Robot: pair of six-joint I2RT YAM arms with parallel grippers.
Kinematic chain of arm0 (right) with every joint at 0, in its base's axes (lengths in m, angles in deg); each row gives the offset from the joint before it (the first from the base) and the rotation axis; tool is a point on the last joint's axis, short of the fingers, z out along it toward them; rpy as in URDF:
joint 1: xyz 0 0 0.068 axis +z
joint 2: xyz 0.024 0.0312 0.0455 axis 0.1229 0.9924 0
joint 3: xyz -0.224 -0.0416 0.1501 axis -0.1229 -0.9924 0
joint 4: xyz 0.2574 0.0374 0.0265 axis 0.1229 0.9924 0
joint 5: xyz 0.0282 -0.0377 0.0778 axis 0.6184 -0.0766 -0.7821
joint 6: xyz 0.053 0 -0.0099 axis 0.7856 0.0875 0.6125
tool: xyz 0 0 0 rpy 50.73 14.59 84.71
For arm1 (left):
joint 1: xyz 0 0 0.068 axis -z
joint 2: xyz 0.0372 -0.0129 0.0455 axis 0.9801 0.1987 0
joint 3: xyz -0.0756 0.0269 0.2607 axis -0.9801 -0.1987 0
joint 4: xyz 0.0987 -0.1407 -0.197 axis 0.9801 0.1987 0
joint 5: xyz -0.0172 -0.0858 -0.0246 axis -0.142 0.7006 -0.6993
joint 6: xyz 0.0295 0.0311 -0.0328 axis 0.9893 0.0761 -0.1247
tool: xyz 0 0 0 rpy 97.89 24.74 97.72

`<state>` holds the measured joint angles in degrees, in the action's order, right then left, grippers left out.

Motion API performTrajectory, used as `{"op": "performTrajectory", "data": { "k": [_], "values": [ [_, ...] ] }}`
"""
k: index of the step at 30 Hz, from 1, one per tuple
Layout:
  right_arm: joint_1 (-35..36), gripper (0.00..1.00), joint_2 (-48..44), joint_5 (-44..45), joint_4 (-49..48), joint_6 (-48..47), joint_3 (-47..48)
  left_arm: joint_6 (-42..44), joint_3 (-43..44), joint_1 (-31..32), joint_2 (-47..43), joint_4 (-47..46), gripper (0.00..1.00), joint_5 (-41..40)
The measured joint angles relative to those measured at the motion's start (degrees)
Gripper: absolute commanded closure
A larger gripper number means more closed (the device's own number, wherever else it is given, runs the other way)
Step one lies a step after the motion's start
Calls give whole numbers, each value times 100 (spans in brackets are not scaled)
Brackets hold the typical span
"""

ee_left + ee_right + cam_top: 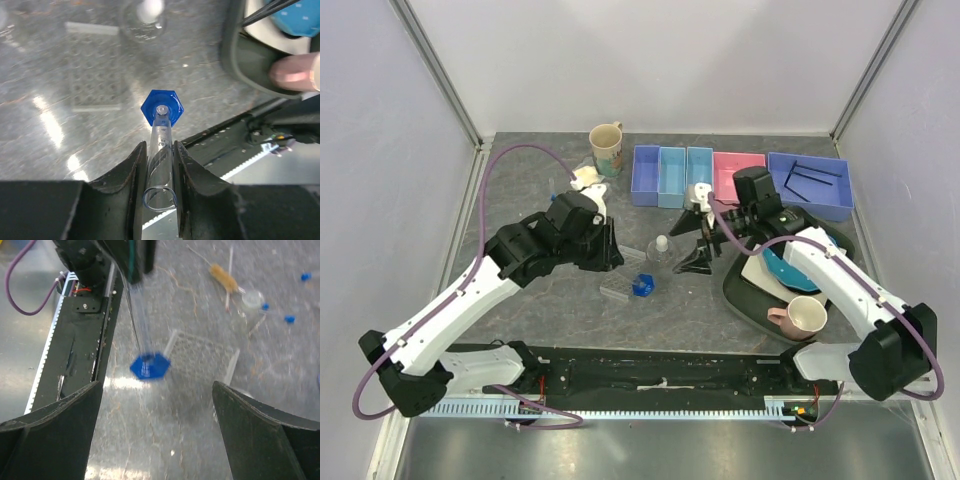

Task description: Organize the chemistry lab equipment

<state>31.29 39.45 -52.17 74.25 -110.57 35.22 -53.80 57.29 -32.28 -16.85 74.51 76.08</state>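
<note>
My left gripper (160,170) is shut on a clear graduated cylinder (162,150) with a blue hexagonal foot (162,107). The foot points down at the table beside the clear plastic tube rack (618,291). Whether the foot touches the table I cannot tell. My right gripper (156,405) hangs wide open above the table, looking at the same blue foot (149,365) and rack (200,357), with nothing between its fingers. A small white-stoppered flask (661,247) stands just right of the cylinder. Tiny blue-capped tubes (289,318) lie farther back.
A bag of pale powder (586,180) and a cream mug (607,148) sit at the back. Blue bins (670,175), a pink bin (736,175) and a wide blue bin (810,185) line the back right. A dark tray (740,290) holds a blue plate (788,268) and pink mug (800,318).
</note>
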Motion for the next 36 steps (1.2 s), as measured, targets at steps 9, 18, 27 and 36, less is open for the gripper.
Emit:
{"op": "performTrajectory", "data": {
  "k": [9,18,27,36],
  "values": [
    [1108,2,221,619,116,-61,476,-4,35,0,466,-968,92,1235],
    [1499,34,350,782,164,212,474,-9,37,0,514,-1412,92,1504],
    [1517,84,527,861,122,479,470,-57,-92,11,396,-1585,91,1510],
    [1539,85,538,905,57,575,472,-52,-199,-15,59,-1624,28,1222]
  ]
}}
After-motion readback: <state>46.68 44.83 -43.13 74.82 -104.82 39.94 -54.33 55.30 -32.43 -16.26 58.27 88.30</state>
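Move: The left hand holds the graduated cylinder near its top, blue base down. The right hand's open fingers wait about 15 cm to its right and 2 cm farther out, near its height. From the right hand the cylinder's middle is some 12 cm left, 4 cm back and 4 cm lower. On the table, 20 cm or so below, the well plate lies about 8 cm ahead of the left hand and 1 cm right, the white-capped flask 14 cm ahead and 11 cm right. The right fingers close on the lower part of the graduated cylinder, below the left hand's grip, after that hand travels about 6 cm left and 4 cm back. Meanwhile the left hand carries the cylinder some 7 cm right, tilting about 15 degrees so its base swings right, and eases up. Once the right has its pinch, the left fingers open and let go, drifting slightly back left and up. ##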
